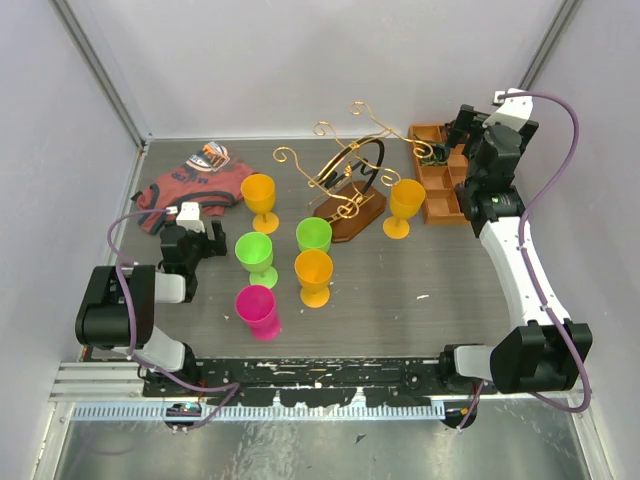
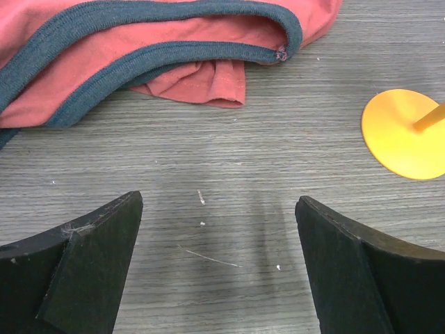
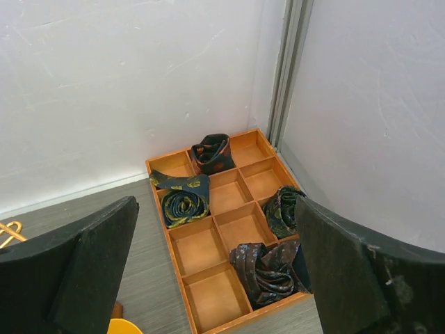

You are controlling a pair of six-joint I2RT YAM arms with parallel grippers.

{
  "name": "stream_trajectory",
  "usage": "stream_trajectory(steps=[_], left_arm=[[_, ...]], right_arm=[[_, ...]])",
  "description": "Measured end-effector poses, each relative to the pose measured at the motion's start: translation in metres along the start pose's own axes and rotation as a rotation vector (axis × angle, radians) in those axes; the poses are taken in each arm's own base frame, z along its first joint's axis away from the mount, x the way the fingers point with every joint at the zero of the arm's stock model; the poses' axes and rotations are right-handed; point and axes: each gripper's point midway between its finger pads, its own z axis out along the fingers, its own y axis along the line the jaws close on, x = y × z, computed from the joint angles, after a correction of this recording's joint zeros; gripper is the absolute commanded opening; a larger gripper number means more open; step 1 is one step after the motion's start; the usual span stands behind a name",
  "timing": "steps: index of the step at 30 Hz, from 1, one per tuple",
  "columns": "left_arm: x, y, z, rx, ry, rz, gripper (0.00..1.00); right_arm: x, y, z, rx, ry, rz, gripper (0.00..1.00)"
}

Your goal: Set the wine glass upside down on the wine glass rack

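The wine glass rack (image 1: 349, 203), gold wire with curled arms on a dark brown oval base, stands at the back centre with nothing hanging on it. Several plastic wine glasses stand upright on the table: orange (image 1: 259, 198), orange (image 1: 405, 206), green (image 1: 314, 237), green (image 1: 254, 257), orange (image 1: 314, 276) and pink (image 1: 258, 310). My left gripper (image 1: 198, 238) (image 2: 219, 268) is open and empty, low over the bare table left of the glasses; one orange glass foot (image 2: 405, 134) shows at its right. My right gripper (image 1: 462, 128) (image 3: 215, 278) is open and empty, held high over the compartment tray.
An orange-brown compartment tray (image 1: 440, 185) (image 3: 201, 248) with rolled ties stands at the back right against the wall. A red garment with dark trim (image 1: 190, 185) (image 2: 139, 42) lies at the back left. White walls close in the back and sides.
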Motion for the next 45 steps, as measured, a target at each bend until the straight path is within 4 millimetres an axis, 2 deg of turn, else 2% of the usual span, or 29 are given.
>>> stream_trajectory(steps=[14,27,29,31,34,38,45], left_arm=[[0.000,0.000,0.000,0.000,0.000,0.000,0.98],[-0.002,0.000,-0.001,-0.004,0.027,-0.003,0.98],[-0.017,0.001,-0.001,-0.009,0.047,-0.003,0.98],[-0.047,-0.001,-0.003,-0.002,0.014,0.013,0.98],[-0.093,-0.002,-0.023,-0.009,-0.076,0.039,0.98],[-0.141,0.005,-0.054,-0.068,-0.129,0.035,0.98],[-0.218,0.003,-0.076,-0.076,-0.122,0.041,0.98]], right_arm=[[0.000,-0.004,0.000,0.030,-0.001,0.025,1.00],[0.016,0.005,0.000,-0.029,0.058,-0.025,1.00],[0.018,0.005,0.001,-0.032,0.065,-0.031,1.00],[0.019,0.005,0.001,-0.032,0.070,-0.035,1.00],[0.020,0.006,0.003,-0.033,0.075,-0.037,1.00],[0.020,0.012,0.010,-0.047,0.082,-0.036,1.00],[0.036,0.027,0.016,-0.117,0.132,-0.037,1.00]])
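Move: From the left hand, low over the table, the far-left orange glass stands about 13 cm to the right and 4 cm ahead; the near-left green glass lies 13 cm right and 9 cm back, and the red shirt some 12 cm ahead and 2 cm left. From the right hand, high up, the orange glass by the rack is about 10 cm left, level ahead and 31 cm below. The rack is 19 cm left and 2 cm ahead, the wooden tray 12 cm ahead and 2 cm right. The empty left hand, wide open, rests low beside the glasses at first, then rises quickly and nearly straight up by about 23 cm, its fingers tipping up a little, so that it ends high above the table beside the far-left orange glass. Meanwhile the right hand, also empty and wide open, sinks some 3.5 cm while easing forward and then left in the air above the front of the wooden tray, its fingers tipping down and turning counter-clockwise by 5 to 10 degrees, towards the rack's side; neither hand touches a thing. ##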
